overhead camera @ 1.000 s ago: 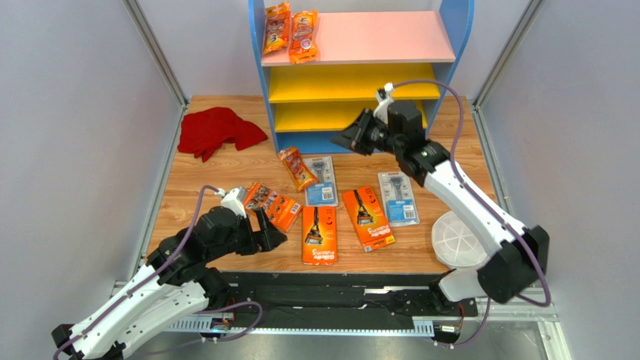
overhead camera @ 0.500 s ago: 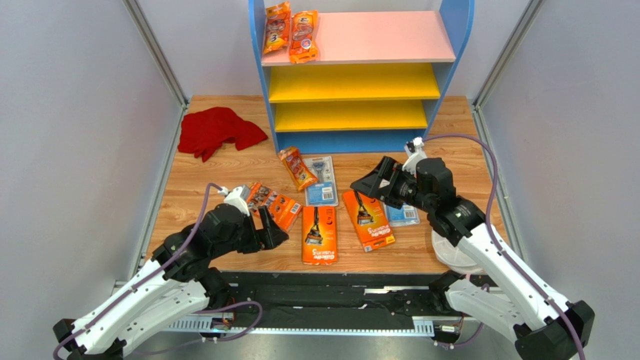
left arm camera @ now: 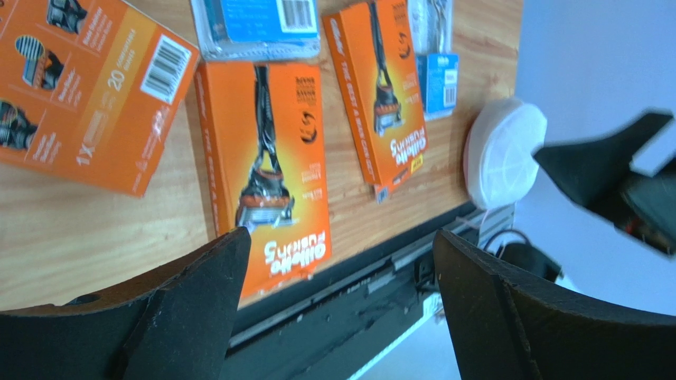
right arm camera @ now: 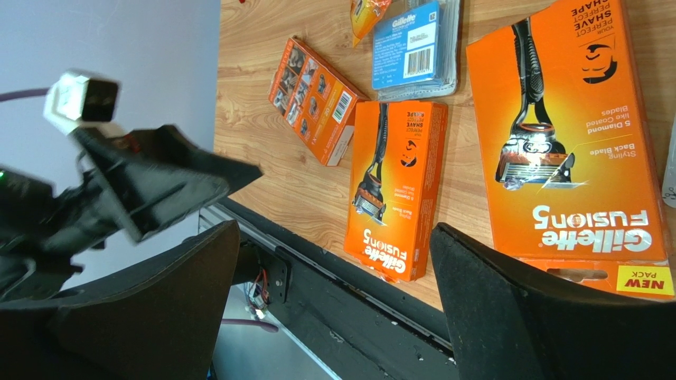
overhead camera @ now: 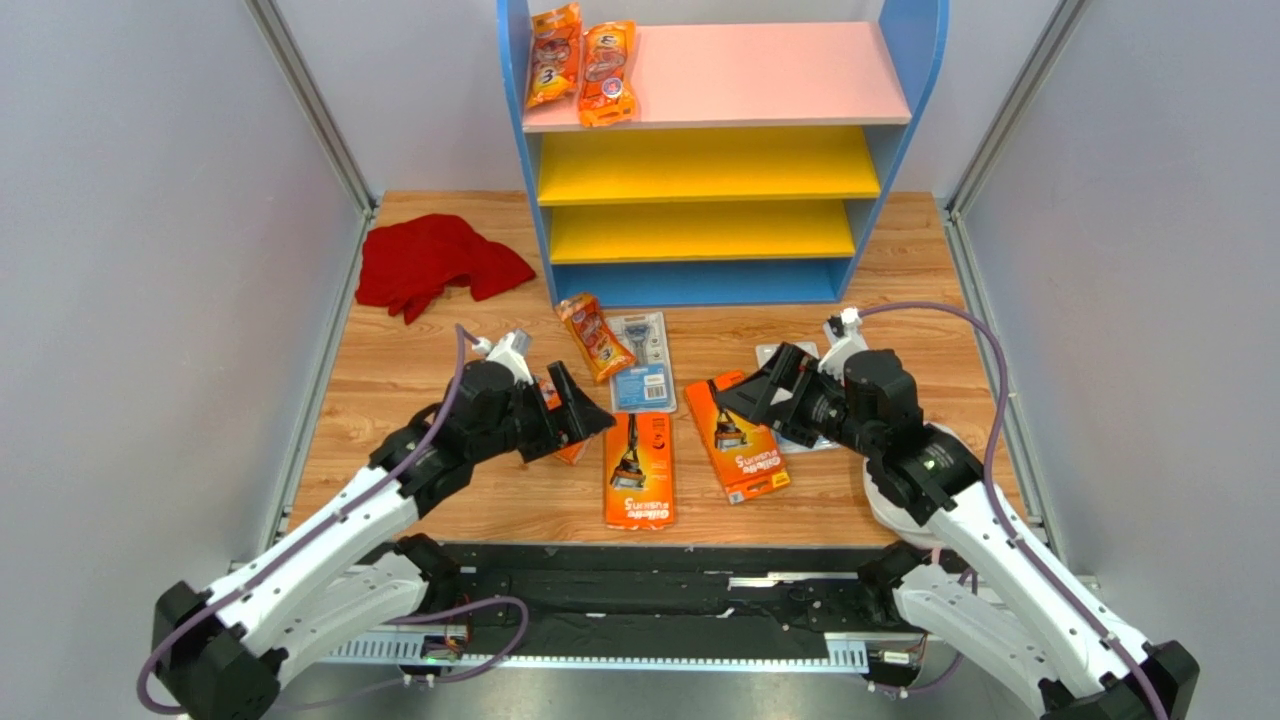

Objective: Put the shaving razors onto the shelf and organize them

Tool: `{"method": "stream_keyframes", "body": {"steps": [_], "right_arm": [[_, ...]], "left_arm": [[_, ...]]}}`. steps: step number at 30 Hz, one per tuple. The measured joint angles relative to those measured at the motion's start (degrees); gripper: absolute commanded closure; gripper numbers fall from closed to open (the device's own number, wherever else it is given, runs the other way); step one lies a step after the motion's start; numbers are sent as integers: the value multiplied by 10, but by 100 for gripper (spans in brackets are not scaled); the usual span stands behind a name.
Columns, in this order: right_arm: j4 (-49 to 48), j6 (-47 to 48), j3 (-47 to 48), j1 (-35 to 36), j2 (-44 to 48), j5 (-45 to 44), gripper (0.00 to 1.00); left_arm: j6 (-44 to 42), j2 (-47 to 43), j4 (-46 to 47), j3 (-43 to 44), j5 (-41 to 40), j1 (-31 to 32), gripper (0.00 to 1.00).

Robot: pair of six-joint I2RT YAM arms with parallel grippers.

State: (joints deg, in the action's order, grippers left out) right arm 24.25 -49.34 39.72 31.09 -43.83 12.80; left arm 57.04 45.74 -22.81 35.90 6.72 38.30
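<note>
The shelf (overhead camera: 751,75) stands at the back, with two orange razor bags (overhead camera: 553,53) on the left of its pink top board. On the table lie an orange bag (overhead camera: 594,336), a grey-blue blister card (overhead camera: 642,365), two orange razor boxes (overhead camera: 639,468) (overhead camera: 736,438), and a second blister card (overhead camera: 784,357) partly behind my right gripper. My left gripper (overhead camera: 579,417) (left arm camera: 341,245) hovers open over an orange flat pack (left arm camera: 87,95), empty. My right gripper (overhead camera: 747,393) (right arm camera: 335,233) hangs open and empty above the right orange box (right arm camera: 571,134).
A red cloth (overhead camera: 436,263) lies at the back left of the table. A round white lidded dish (left arm camera: 504,150) sits near the front right edge, mostly under my right arm. The two grippers face each other across the middle boxes. Grey walls close both sides.
My right arm drew back from the shelf front down to well above the table and its jaws opened. My left arm swung forward and right over the orange flat pack. No pack moved.
</note>
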Motion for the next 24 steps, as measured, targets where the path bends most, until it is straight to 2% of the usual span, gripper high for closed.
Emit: {"method": "stream_keyframes", "body": {"steps": [5, 11, 15, 20, 24], "right_arm": [[15, -5, -11, 0, 43, -8, 6], [43, -10, -23, 0, 80, -14, 6], [65, -13, -24, 0, 101, -21, 5], [79, -16, -31, 0, 121, -24, 5], [94, -19, -40, 0, 136, -27, 5]], "left_arm": [[23, 107, 117, -36, 63, -79, 10], [39, 250, 250, -30, 134, -162, 21], [39, 341, 283, 19, 163, -179, 25], [38, 405, 315, 66, 176, -187, 29], [29, 442, 316, 88, 177, -195, 28]]}}
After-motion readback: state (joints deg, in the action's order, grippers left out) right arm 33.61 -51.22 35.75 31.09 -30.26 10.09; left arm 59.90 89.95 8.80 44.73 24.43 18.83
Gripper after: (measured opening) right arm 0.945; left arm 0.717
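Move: The orange BIC pouch the left hand makes for lies about 23 cm ahead of it, a couple of centimetres to its right and some 15 cm lower. Down on the table too are the tilted orange box, 11 cm ahead and 6 cm left of the hand, the blue razor blister, 20 cm ahead and 8 right, and the Gillette Fusion box, 2 ahead and 8 right. From the right hand the pouch is about 22 cm ahead, 16 cm left and 18 cm below. The empty left hand sweeps forward about 16 cm towards the BIC pouch, sinking some 7 cm, mostly in the first half, while the wrist tips about 10 degrees further down, lowers its left side by as much, swings slightly counter-clockwise, and the wide-open fingers narrow by about a quarter, still short of the pouch. The right hand, empty and wide open, eases back and to its right by 4 to 5 cm, drawing away from the shelf. ##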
